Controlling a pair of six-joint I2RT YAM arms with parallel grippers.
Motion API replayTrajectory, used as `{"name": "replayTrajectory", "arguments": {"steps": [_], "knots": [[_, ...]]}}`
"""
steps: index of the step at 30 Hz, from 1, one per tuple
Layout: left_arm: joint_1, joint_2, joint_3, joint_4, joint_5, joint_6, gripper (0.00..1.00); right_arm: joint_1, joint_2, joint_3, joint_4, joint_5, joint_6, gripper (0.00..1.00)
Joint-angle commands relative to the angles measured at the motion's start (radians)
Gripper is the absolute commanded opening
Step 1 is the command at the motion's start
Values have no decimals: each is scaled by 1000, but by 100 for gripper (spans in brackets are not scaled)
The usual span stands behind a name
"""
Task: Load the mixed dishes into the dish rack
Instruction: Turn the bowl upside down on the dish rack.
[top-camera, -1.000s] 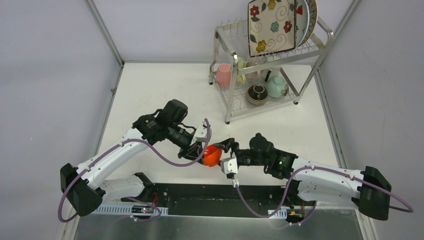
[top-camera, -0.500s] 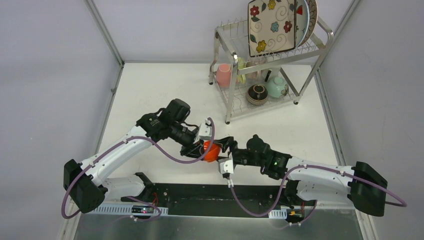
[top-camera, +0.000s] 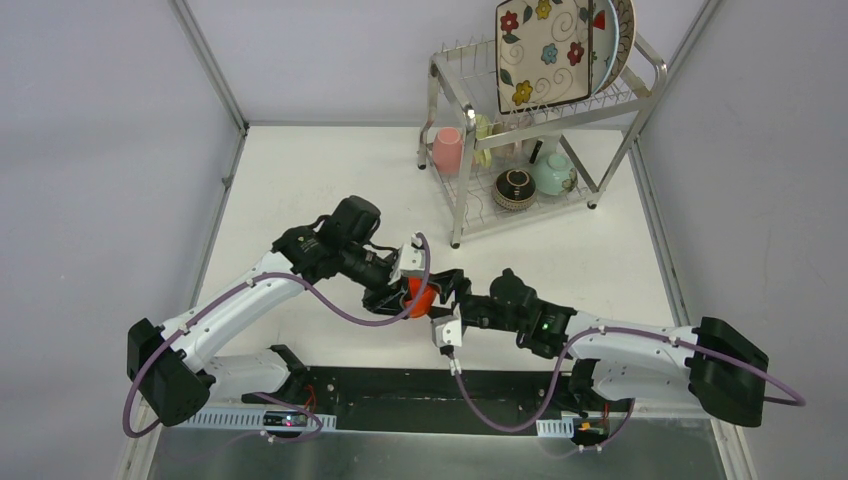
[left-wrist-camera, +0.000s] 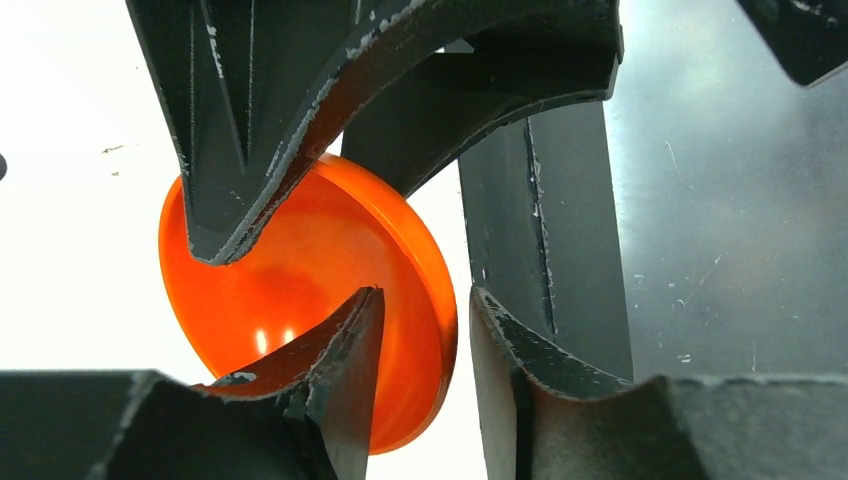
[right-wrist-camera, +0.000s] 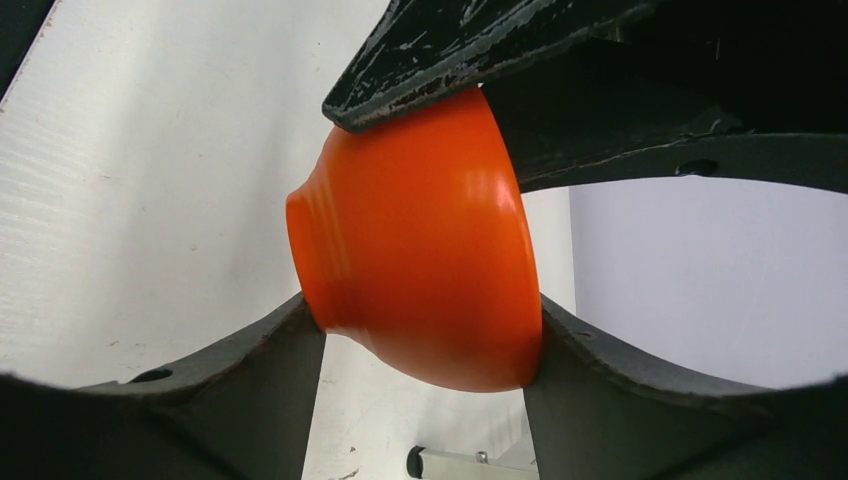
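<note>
The orange bowl (top-camera: 421, 297) hangs on its side above the table between both arms. My right gripper (top-camera: 441, 297) is shut on the orange bowl (right-wrist-camera: 420, 250), one finger against its foot and the other against its rim. My left gripper (left-wrist-camera: 425, 295) stands open astride the bowl's rim (left-wrist-camera: 300, 270), one finger inside and one outside, with a gap showing. The dish rack (top-camera: 461, 195) stands at the back right. On its top shelf are the square floral plate (top-camera: 545, 50) and a round plate (top-camera: 623, 30). Below sit a pink cup (top-camera: 448, 150), a brown bowl (top-camera: 514, 188) and a mint bowl (top-camera: 552, 175).
A black strip (top-camera: 450, 385) runs along the near edge between the arm bases. Metal frame posts (top-camera: 210, 70) and grey walls bound the white table (top-camera: 320, 180) on the left, back and right.
My left jaws have opened off the bowl's rim. Both grippers and the bowl have shifted slightly away from the near edge. The right gripper's hold is unchanged.
</note>
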Motion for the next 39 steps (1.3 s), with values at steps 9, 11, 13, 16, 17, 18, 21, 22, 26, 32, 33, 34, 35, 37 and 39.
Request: {"name": "replayTrajectory", "arguments": {"steps": [9,11,13,16,17,18,21,22,26,32,33,34,35,37,39], "knots": [[-2,-111,25,71,-70,-44,53,6,-4,-21,137,86,3,44],[-2,-143,11,92,-91,-54,56,6,-11,-24,137,97,15,44],[-2,-171,-2,115,-116,-63,58,6,-21,-31,136,112,29,44],[-2,-213,-32,158,-183,-93,79,5,-38,-45,135,146,58,43],[-2,-227,-43,171,-206,-102,98,6,-46,-49,129,160,66,43],[-2,-240,-52,181,-225,-109,99,7,-53,-55,122,175,73,43],[-2,-275,-83,202,-286,-108,99,4,-73,-71,109,218,94,43],[-1,-285,-90,208,-319,-111,99,3,-79,-76,103,232,98,43],[-3,-320,-107,214,-476,-121,99,-2,-127,-84,52,339,119,43],[-2,-363,-147,243,-663,-133,99,-53,-246,-101,-36,450,169,41],[-2,-366,-149,244,-670,-134,99,-69,-271,-105,-49,456,176,41],[-2,-369,-150,243,-673,-134,99,-92,-292,-107,-70,459,187,40],[-2,-374,-151,243,-676,-135,99,-110,-315,-106,-93,464,195,40],[-2,-382,-151,244,-682,-140,99,-144,-355,-100,-144,479,211,40],[-3,-391,-151,244,-698,-147,99,-176,-388,-95,-185,489,217,40]]}}
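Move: The right hand already holds the orange bowl, its middle about 2 cm left of the hand point; the free spot on the dish rack's lower shelf lies some 21 cm ahead, 10 cm right and 8 cm below. The brown bowl there stands 23 cm ahead, 18 cm right; the green bowl 27 cm ahead, 27 cm right. From the left hand, the orange bowl's middle is about 3 cm ahead, 3 cm right and slightly lower. The left hand, its parting fingers still around the bowl's rim, lifts about 4 cm while opening fully, then backs off forward and to the left, some 7 cm forward and 6 cm left in all, swinging about 30 degrees counter-clockwise. The right hand keeps the orange bowl pinched and eases forward and slightly down, then sweeps faster right and forward with a late rise, about 11 cm right and 7 cm forward, turning some 30 degrees clockwise, towards the dish rack's lower shelf. ##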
